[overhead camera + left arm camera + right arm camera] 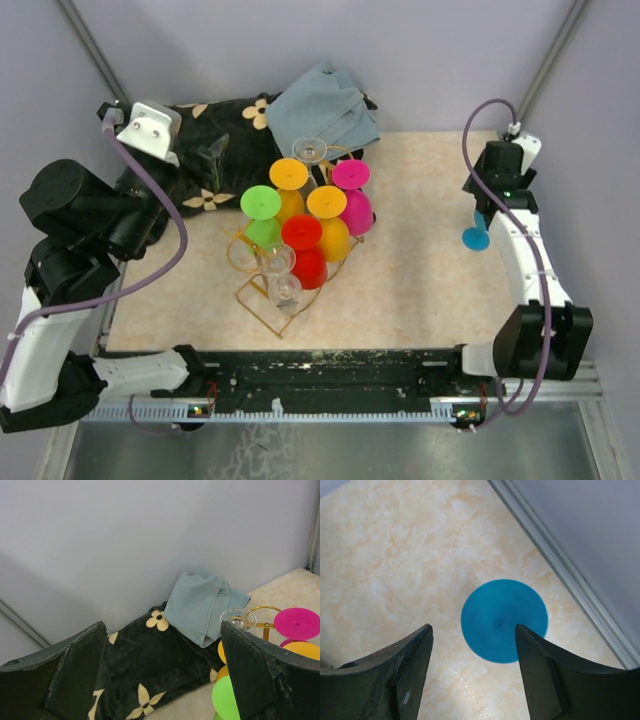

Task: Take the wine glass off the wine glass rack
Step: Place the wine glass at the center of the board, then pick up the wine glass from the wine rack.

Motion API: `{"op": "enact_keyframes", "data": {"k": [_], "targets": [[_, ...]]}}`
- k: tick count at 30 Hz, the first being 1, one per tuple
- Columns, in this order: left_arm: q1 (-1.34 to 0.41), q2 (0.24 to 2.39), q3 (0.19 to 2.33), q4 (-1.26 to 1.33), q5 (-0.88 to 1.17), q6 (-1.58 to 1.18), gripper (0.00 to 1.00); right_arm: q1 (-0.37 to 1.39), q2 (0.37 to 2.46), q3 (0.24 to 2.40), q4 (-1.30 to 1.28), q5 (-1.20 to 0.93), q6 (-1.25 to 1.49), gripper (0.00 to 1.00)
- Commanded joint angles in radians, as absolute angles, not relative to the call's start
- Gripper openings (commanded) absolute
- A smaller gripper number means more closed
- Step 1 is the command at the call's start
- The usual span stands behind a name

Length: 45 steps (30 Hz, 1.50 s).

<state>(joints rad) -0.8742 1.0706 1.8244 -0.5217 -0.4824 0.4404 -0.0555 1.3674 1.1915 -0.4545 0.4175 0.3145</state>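
Observation:
The gold wire wine glass rack (262, 300) stands mid-table with several wine glasses on it, their round feet upward: green (261, 202), red (302, 232), yellow (326, 201), magenta (351, 174). A blue wine glass (476, 236) stands apart on the table near the right edge. My right gripper (472, 630) hangs just above it, open, and the blue disc (504, 620) shows beyond the fingertips with nothing between them. My left gripper (160, 680) is open and empty over the black flowered cloth (145, 665).
A folded light-blue cloth (325, 112) lies at the back on the black flowered cloth (215, 120). A metal rail (560, 565) and the grey wall run close beside the blue glass. Clear glasses (285, 290) hang at the rack's near end.

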Motion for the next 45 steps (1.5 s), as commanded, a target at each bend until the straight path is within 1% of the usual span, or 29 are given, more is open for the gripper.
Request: {"op": "enact_keyframes", "data": {"k": [1,11,13,15,20,24,26,29,31,33,38,40,42,45], "targets": [[-0.870,1.088,1.845,-0.549,-0.505,0.366,1.00,-0.063,1.252,1.275,-0.491,0.399,0.281,0.68],[-0.807,1.162,1.847,-0.565,-0.473,0.299,0.99,-0.063,1.128,1.454,-0.673,0.313,0.265,0.69],[-0.780,1.201,1.858,-0.556,-0.481,0.330,0.99,-0.063,1.115,1.478,-0.706,0.302,0.268,0.69],[-0.719,1.241,1.876,-0.535,-0.437,0.342,0.99,-0.063,1.103,1.492,-0.727,0.291,0.269,0.69],[-0.502,1.403,2.029,-0.570,-0.214,0.264,0.99,-0.063,1.086,1.509,-0.771,0.263,0.269,0.69],[-0.280,1.533,2.155,-0.657,0.030,0.158,0.99,-0.063,1.074,1.519,-0.797,0.225,0.267,0.71],[-0.166,1.579,2.177,-0.705,0.152,0.092,1.00,-0.063,1.083,1.537,-0.819,0.145,0.248,0.74],[-0.012,1.619,2.167,-0.749,0.355,0.006,1.00,-0.062,1.095,1.571,-0.848,-0.013,0.231,0.82],[0.069,1.633,2.150,-0.769,0.498,-0.048,1.00,-0.061,1.091,1.580,-0.845,-0.114,0.237,0.89],[0.140,1.637,2.122,-0.801,0.648,-0.089,1.00,-0.062,1.089,1.592,-0.841,-0.195,0.254,0.91],[0.193,1.621,2.038,-0.853,0.923,-0.150,1.00,-0.047,1.058,1.565,-0.786,-0.345,0.350,0.92],[0.194,1.609,1.999,-0.884,1.011,-0.168,1.00,0.004,1.035,1.536,-0.754,-0.339,0.382,0.93],[0.193,1.588,1.938,-0.897,1.100,-0.200,1.00,0.076,1.020,1.516,-0.738,-0.290,0.402,0.93],[0.193,1.538,1.805,-0.837,1.227,-0.287,1.00,0.146,1.001,1.480,-0.712,-0.239,0.438,0.93]]}}
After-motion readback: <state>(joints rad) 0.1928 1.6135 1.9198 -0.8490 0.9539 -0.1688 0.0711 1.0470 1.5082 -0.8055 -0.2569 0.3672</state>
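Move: The blue glass stands on the table, already let go, about 3 cm ahead of the right hand, 1 cm to its right and 10 cm below. The pink glass hangs some 32 cm to that hand's left, 3 cm ahead. From the left hand, the green glass lies about 10 cm ahead, 7 cm right and 32 cm below; at that same height, the red glass is 3 cm ahead and 14 cm right, the rear orange glass 16 cm ahead and 12 cm right. Already off the blue glass, the right hand keeps rising some 17 cm and drawing back, then swings about 15 cm left towards the rack, turning counter-clockwise as its fingers open wider. Empty and wide open, the left hand sweeps forward and leftward in an arc, sinks and doubles back right towards the green glass, tipping steeply down, ending roughly 18 cm lower and 15 cm farther out. ##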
